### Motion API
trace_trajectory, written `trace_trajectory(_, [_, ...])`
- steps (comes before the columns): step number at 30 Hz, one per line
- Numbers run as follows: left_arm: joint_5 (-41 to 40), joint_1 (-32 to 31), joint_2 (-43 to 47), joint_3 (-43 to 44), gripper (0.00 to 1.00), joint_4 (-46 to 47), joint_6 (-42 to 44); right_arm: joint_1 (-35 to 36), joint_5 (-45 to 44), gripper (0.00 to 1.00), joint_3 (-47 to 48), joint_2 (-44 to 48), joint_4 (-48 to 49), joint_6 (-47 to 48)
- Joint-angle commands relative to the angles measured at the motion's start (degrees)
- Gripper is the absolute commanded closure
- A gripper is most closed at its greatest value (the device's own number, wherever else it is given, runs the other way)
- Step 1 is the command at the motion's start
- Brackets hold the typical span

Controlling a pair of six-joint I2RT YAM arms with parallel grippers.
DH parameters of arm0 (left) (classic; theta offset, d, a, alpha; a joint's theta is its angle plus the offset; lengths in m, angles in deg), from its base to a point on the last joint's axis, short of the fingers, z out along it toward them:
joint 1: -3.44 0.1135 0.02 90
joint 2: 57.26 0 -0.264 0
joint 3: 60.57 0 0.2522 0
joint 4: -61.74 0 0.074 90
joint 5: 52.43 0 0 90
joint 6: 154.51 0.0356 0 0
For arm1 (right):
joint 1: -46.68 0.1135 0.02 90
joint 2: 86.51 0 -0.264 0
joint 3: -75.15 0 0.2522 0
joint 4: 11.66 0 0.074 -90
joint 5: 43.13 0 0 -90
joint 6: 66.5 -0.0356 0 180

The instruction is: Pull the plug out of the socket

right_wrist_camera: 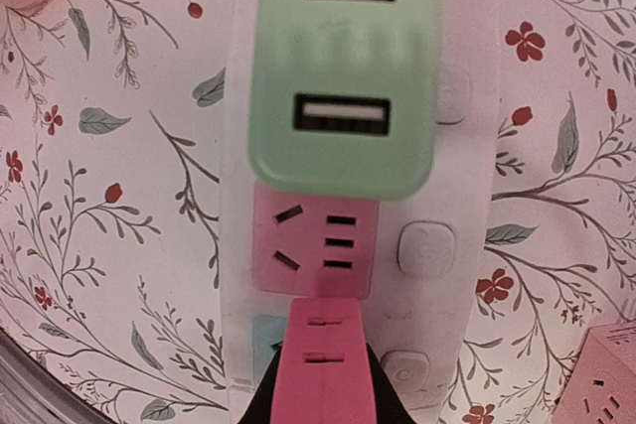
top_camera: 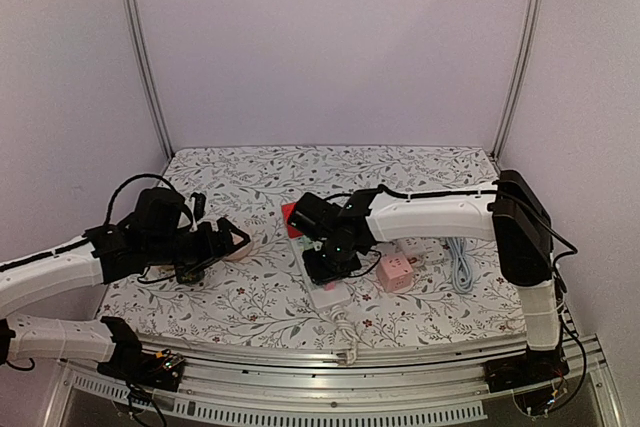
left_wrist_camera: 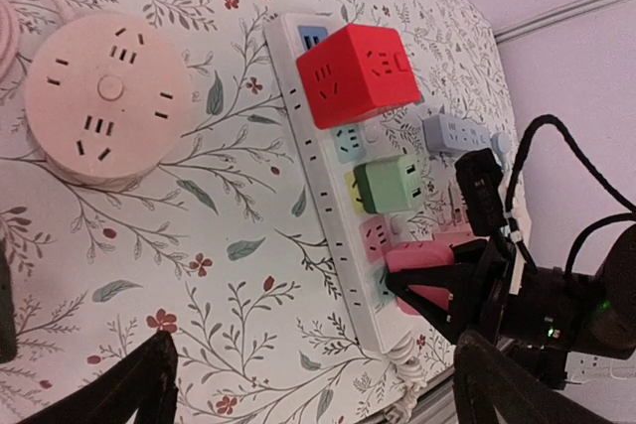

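Observation:
A white power strip (top_camera: 330,294) (left_wrist_camera: 318,196) (right_wrist_camera: 447,295) lies on the flowered cloth. It carries a red cube (left_wrist_camera: 358,71), a green USB plug (left_wrist_camera: 390,186) (right_wrist_camera: 343,76) and a bare pink socket (right_wrist_camera: 316,240). At its near end a pink plug (right_wrist_camera: 328,364) (left_wrist_camera: 427,267) stands over a blue-green socket. My right gripper (top_camera: 326,265) (right_wrist_camera: 323,406) is shut on this pink plug, one black finger on each side. My left gripper (top_camera: 226,243) (left_wrist_camera: 318,384) hovers open left of the strip, with only cloth between its fingers.
A round pink socket hub (left_wrist_camera: 104,101) (top_camera: 243,246) lies left of the strip, by the left gripper. A pink cube (top_camera: 397,274) (right_wrist_camera: 601,379), a grey-blue strip (left_wrist_camera: 457,133) and a coiled cable (top_camera: 460,265) lie to the right. The table's front rail (top_camera: 350,352) is close.

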Motion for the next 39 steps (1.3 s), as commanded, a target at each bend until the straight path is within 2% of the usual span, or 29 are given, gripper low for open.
trace_trajectory(1, [-0.08, -0.76, -1.70, 1.61, 0.06, 0.44, -1.73, -1.18, 11.75, 1.00, -3.12, 2.34, 13.18, -2.58])
trace_trajectory(5, [0.28, -0.93, -1.99, -0.17, 0.06, 3.70, -4.27, -1.31, 16.15, 1.00, -3.29, 3.62, 17.14, -4.76])
trace_trajectory(14, [2.57, -1.20, -2.74, -4.43, 0.07, 11.05, -7.80, -1.52, 18.54, 1.00, -3.52, 6.59, 20.69, -7.90])
trace_trajectory(21, [4.26, -4.80, -6.73, -6.40, 0.14, 20.48, -11.57, -1.72, 20.45, 1.00, -2.72, 6.26, 21.74, -9.88])
trace_trajectory(26, [5.87, -7.49, -13.46, -6.07, 0.20, 26.06, -13.33, -1.71, 18.83, 1.00, -3.87, 7.32, 21.83, -10.57])
trace_trajectory(33, [3.74, -9.11, -16.67, -6.00, 0.26, 25.79, -15.95, -1.68, 18.19, 1.00, -4.83, 8.36, 22.92, -11.36])
trace_trajectory(39, [3.24, -9.45, -16.83, -9.06, 0.30, 30.14, -19.23, -1.71, 18.98, 1.00, -5.08, 8.50, 24.31, -12.82])
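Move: My right hand already grips the pink plug on the power strip, its teal socket about 3 cm straight below. From that hand the green plug sits about 7 cm ahead and 4 cm left, the red block some 15 cm ahead and 8 cm left, and the pink cube adapter about 12 cm right and 2 cm ahead. From my open left hand the pink plug is roughly 17 cm right, 4 cm back and 10 cm lower. Keeping the pink plug pinched, I swing my right fingertips some 6 cm left, rolling the hand about 25 degrees so the plug levers against its socket and drags the power strip along, and ease up 3 to 4 cm. Meanwhile my left hand goes about 7 cm right and 5 cm down towards the plug and the strip's near end, tipping downwards and partly closing its fingers on nothing yet. ##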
